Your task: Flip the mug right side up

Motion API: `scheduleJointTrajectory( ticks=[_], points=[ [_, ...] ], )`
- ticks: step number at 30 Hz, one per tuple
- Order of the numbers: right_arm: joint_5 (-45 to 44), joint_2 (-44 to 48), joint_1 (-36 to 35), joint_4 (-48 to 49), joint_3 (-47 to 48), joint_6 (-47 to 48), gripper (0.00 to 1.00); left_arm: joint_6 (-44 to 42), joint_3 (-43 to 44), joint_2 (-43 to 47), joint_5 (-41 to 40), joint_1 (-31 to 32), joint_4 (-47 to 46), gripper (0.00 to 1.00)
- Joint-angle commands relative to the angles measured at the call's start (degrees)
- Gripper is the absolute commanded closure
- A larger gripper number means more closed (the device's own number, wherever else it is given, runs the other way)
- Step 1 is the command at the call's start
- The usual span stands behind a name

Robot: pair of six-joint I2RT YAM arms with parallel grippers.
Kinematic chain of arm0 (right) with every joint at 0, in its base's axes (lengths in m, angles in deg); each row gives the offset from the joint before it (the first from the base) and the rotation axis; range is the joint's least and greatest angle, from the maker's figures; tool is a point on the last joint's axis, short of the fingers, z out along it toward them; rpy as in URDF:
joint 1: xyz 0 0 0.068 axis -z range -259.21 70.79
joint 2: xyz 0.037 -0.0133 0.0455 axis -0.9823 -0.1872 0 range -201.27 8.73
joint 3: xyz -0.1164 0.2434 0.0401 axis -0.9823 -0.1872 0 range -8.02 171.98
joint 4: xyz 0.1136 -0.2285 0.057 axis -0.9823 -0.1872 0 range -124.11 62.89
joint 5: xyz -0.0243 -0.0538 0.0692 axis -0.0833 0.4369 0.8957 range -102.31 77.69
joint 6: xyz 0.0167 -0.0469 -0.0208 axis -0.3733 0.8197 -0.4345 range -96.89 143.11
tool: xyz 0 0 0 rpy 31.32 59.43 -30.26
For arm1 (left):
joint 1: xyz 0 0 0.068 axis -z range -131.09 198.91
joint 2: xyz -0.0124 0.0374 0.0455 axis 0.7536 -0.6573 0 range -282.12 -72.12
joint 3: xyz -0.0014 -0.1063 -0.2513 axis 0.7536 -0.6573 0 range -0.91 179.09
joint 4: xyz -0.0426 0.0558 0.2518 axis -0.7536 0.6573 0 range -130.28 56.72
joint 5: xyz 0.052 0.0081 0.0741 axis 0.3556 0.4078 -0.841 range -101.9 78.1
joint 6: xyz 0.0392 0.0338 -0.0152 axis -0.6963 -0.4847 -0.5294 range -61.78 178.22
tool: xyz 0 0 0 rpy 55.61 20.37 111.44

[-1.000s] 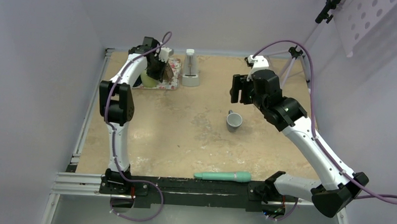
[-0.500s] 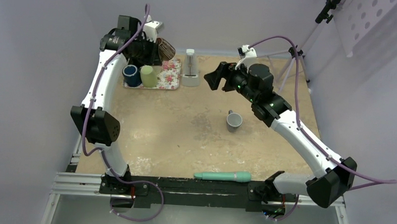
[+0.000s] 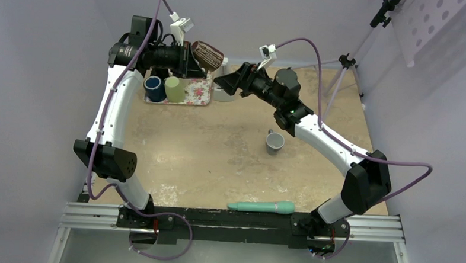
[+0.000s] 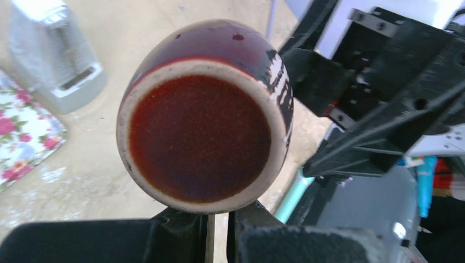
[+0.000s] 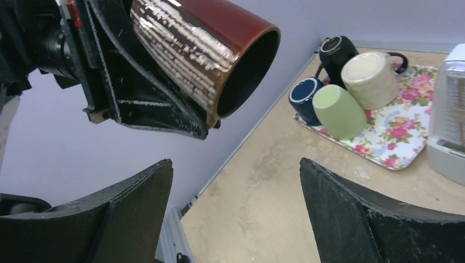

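Note:
A glossy brown mug [image 3: 207,52] hangs in the air above the back of the table, lying sideways. Its reddish base [image 4: 200,137] faces the left wrist camera and its dark mouth [image 5: 247,71] points toward the right arm. My left gripper [image 3: 192,55] is shut on the mug from beneath, its jaws almost together [image 4: 218,216]; the part they pinch is hidden. My right gripper [image 3: 228,81] is open just right of the mug. In the right wrist view its wide-spread jaws [image 5: 236,164] sit below the mug's mouth with nothing between them.
A floral tray [image 3: 198,93] at the back left holds a blue mug [image 3: 154,88], a green mug [image 3: 174,88], a cream mug [image 5: 370,79] and a black mug [image 5: 335,52]. A white device [image 3: 223,89] stands beside it. A grey mug [image 3: 274,143] sits upright mid-table; a teal cylinder [image 3: 262,207] lies near the front edge.
My left arm has lifted the brown mug off the tray and carried it up and right. My right arm has swung left toward it and its jaws have spread wider.

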Motion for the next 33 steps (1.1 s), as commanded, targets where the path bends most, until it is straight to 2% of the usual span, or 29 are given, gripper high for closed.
scheduleJointTrajectory(
  ticks=[1,7,11,13,14,16,20,22,23,24,27,28,29,30,33],
  points=[
    [5.5,-1.1,-0.2,11.6,2.8,-6.4,0.12,5.8,-3.0,3.7,8.9,1.1,-6.3,1.0],
    [6.0,-2.1,-0.2,19.4,3.2,-8.7,0.17,6.0,-6.8,4.7,10.9,1.9,-7.5,1.0],
    [8.1,-4.2,-0.2,27.8,2.9,-13.7,0.25,6.3,-9.1,5.1,12.0,3.8,-8.9,1.0],
    [9.3,-5.2,-0.1,33.7,2.5,-15.9,0.32,6.9,-10.7,5.1,13.1,4.7,-9.7,1.0],
    [9.5,-5.5,-0.1,35.2,2.5,-16.6,0.38,7.3,-11.5,5.0,13.7,4.8,-10.1,1.0],
    [8.9,-5.4,0.0,34.3,2.8,-16.6,0.57,7.9,-12.8,4.8,15.0,4.8,-10.6,1.0],
    [1.5,-1.5,1.9,21.5,1.1,-12.8,1.0,2.6,-12.6,4.6,15.0,4.8,-6.2,1.0],
    [-0.8,1.0,3.7,18.6,-1.5,-12.2,1.0,-0.1,-12.4,4.3,14.0,4.8,-3.8,1.0],
    [-1.1,2.1,4.9,18.7,-3.3,-12.4,1.0,-1.2,-12.3,4.1,13.4,4.8,-2.5,0.94],
    [-1.0,3.4,5.9,18.6,-4.9,-12.5,1.0,-1.7,-12.1,3.7,12.6,4.8,-1.5,0.8],
    [-2.8,7.8,9.1,11.1,-7.0,-8.8,1.0,-2.3,-10.4,2.5,9.3,4.5,0.9,0.27],
    [-5.2,9.4,9.9,6.5,-7.1,-6.0,1.0,-2.8,-9.7,2.2,7.7,4.5,1.5,0.14],
    [-7.1,11.2,10.7,2.1,-7.1,-3.0,1.0,-3.4,-8.9,1.9,6.1,4.4,2.0,0.05],
    [-9.5,13.1,11.4,-3.1,-6.8,0.9,1.0,-4.1,-8.0,1.8,4.4,4.4,2.8,0.01],
    [-20.9,16.3,13.7,-23.8,-2.7,11.4,1.0,-9.5,-5.6,1.9,-0.5,4.4,5.6,0.0]
  ],
)
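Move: The left hand holds the brown mug from below, its middle about 3 cm ahead of those fingers, 2 cm to their right and 4 cm above. From the right hand's open fingers, the mug's middle is some 4 cm ahead, 9 cm left and 6 cm above. The metronome stands about 15 cm ahead and 5 cm left of the right hand, the grey mug about 7 cm back and 15 cm right, both roughly 30 cm below. The left hand keeps hold of the brown mug, by what looks like its handle, and brings it back and to the right about 5 cm each, while the right hand rises about 5 cm, rolling its left side up some 15 degrees, and shuts its fingers on the wall at the mug's rim. The left fingers then open wide and let go, sinking a few centimetres as the right hand carries the mug off to the right about 12 cm, also forward and slightly down, turning roughly 25 degrees clockwise. ##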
